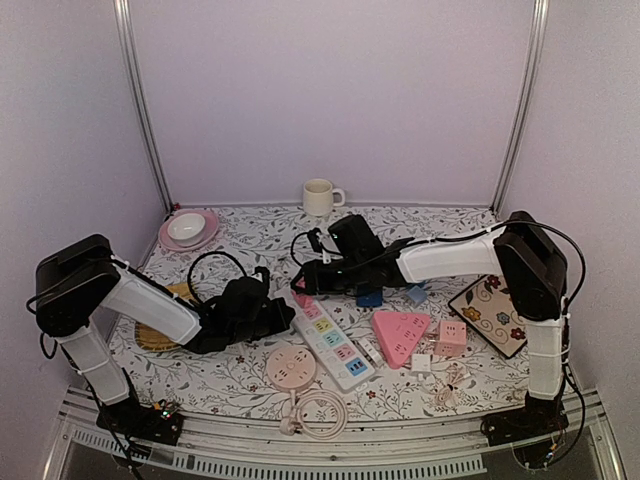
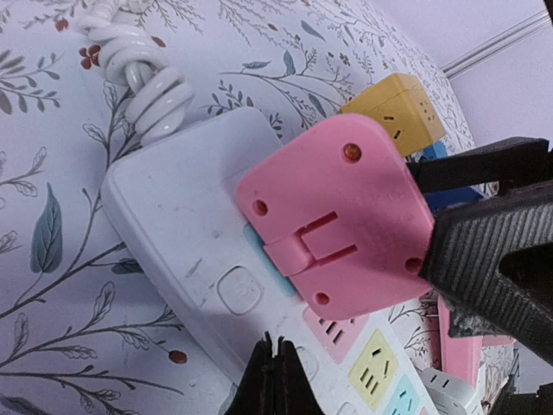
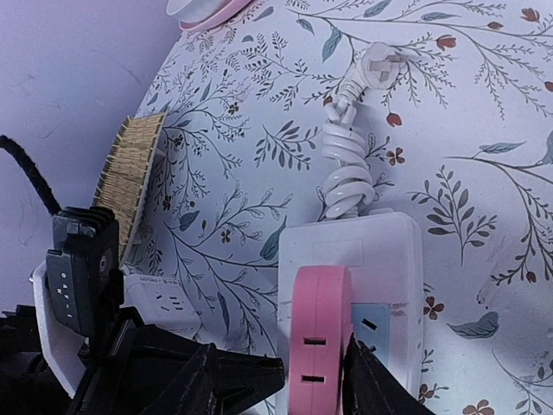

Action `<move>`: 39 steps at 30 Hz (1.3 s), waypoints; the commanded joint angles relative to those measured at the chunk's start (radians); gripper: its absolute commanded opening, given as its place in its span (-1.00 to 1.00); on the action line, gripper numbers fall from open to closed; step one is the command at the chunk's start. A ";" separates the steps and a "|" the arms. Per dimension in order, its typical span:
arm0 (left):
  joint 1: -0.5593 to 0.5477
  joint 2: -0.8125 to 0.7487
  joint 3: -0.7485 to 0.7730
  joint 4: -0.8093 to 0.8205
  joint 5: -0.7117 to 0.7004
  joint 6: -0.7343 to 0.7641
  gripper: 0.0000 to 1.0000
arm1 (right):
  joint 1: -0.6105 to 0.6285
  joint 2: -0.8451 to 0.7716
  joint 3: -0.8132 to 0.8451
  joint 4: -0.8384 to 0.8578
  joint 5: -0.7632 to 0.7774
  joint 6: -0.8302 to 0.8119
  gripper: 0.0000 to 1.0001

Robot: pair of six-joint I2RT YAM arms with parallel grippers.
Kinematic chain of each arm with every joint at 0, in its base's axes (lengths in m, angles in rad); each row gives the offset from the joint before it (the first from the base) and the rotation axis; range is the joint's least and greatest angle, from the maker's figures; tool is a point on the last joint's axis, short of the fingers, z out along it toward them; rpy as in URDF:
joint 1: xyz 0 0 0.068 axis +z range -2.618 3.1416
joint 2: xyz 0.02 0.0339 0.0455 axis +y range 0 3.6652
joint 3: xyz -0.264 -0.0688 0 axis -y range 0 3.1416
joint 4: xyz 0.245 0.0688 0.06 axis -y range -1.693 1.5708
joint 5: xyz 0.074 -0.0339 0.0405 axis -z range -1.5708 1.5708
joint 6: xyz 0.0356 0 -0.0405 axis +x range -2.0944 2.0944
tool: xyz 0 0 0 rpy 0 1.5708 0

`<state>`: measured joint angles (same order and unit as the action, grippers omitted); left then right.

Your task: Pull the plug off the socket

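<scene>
A pink plug (image 1: 301,298) (image 2: 333,220) (image 3: 318,333) sits in the end outlet of the white power strip socket (image 1: 338,347) (image 2: 181,225) (image 3: 384,251). My right gripper (image 1: 304,285) (image 3: 318,373) straddles the plug, one black finger against each flat side, closing on it. One of its fingers (image 2: 492,251) shows at the plug's right edge in the left wrist view. My left gripper (image 1: 286,318) (image 2: 278,356) is shut and empty, its tips resting on the strip just beside the plug.
The strip's coiled white cord (image 2: 147,78) (image 3: 350,177) trails from its end. Around it lie a yellow adapter (image 2: 397,108), a round pink socket (image 1: 291,365), a triangular pink socket (image 1: 400,333), a pink cube (image 1: 451,337), a floral board (image 1: 492,315), a mug (image 1: 322,197) and a pink plate (image 1: 205,238).
</scene>
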<state>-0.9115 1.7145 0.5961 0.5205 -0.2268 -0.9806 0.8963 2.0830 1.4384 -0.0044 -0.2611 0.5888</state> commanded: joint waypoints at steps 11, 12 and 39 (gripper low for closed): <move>0.001 0.005 -0.005 -0.068 -0.002 0.012 -1.00 | 0.002 0.073 0.054 -0.022 0.028 -0.003 -0.10; 0.002 0.006 -0.005 -0.071 -0.003 0.013 -1.00 | 0.002 0.073 0.055 -0.021 0.026 -0.001 -0.15; 0.003 0.008 -0.028 -0.052 -0.007 0.000 -1.00 | -0.050 -0.058 -0.126 0.370 -0.346 0.239 -0.92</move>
<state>-0.9115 1.7145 0.5907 0.5343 -0.2321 -0.9806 0.8474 2.1086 1.3178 0.1810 -0.4793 0.7784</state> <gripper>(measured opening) 0.004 0.170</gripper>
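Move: Nearly straight under the right hand's half-open fingers, some 3 cm down, the pink plug stands on the far end of the white power strip. The strip's middle lies about 8 cm back and 5 cm to the right, 7 cm below; the blue block is roughly 14 cm right and 1 cm farther out, the round pink reel 15 cm back and 3 cm left. From the left hand the plug is about 3 cm ahead, 3 cm right and 2 cm higher. Sinking about 3 cm over the pink plug, the right hand brings its fingers down on either side and pinches it. Keeping that grip, it draws back some 1.5 cm towards the base and rises slightly, rolling about 15 degrees to rock the plug in its outlet. The left hand stays put, shut fingertips resting on the strip beside it. ##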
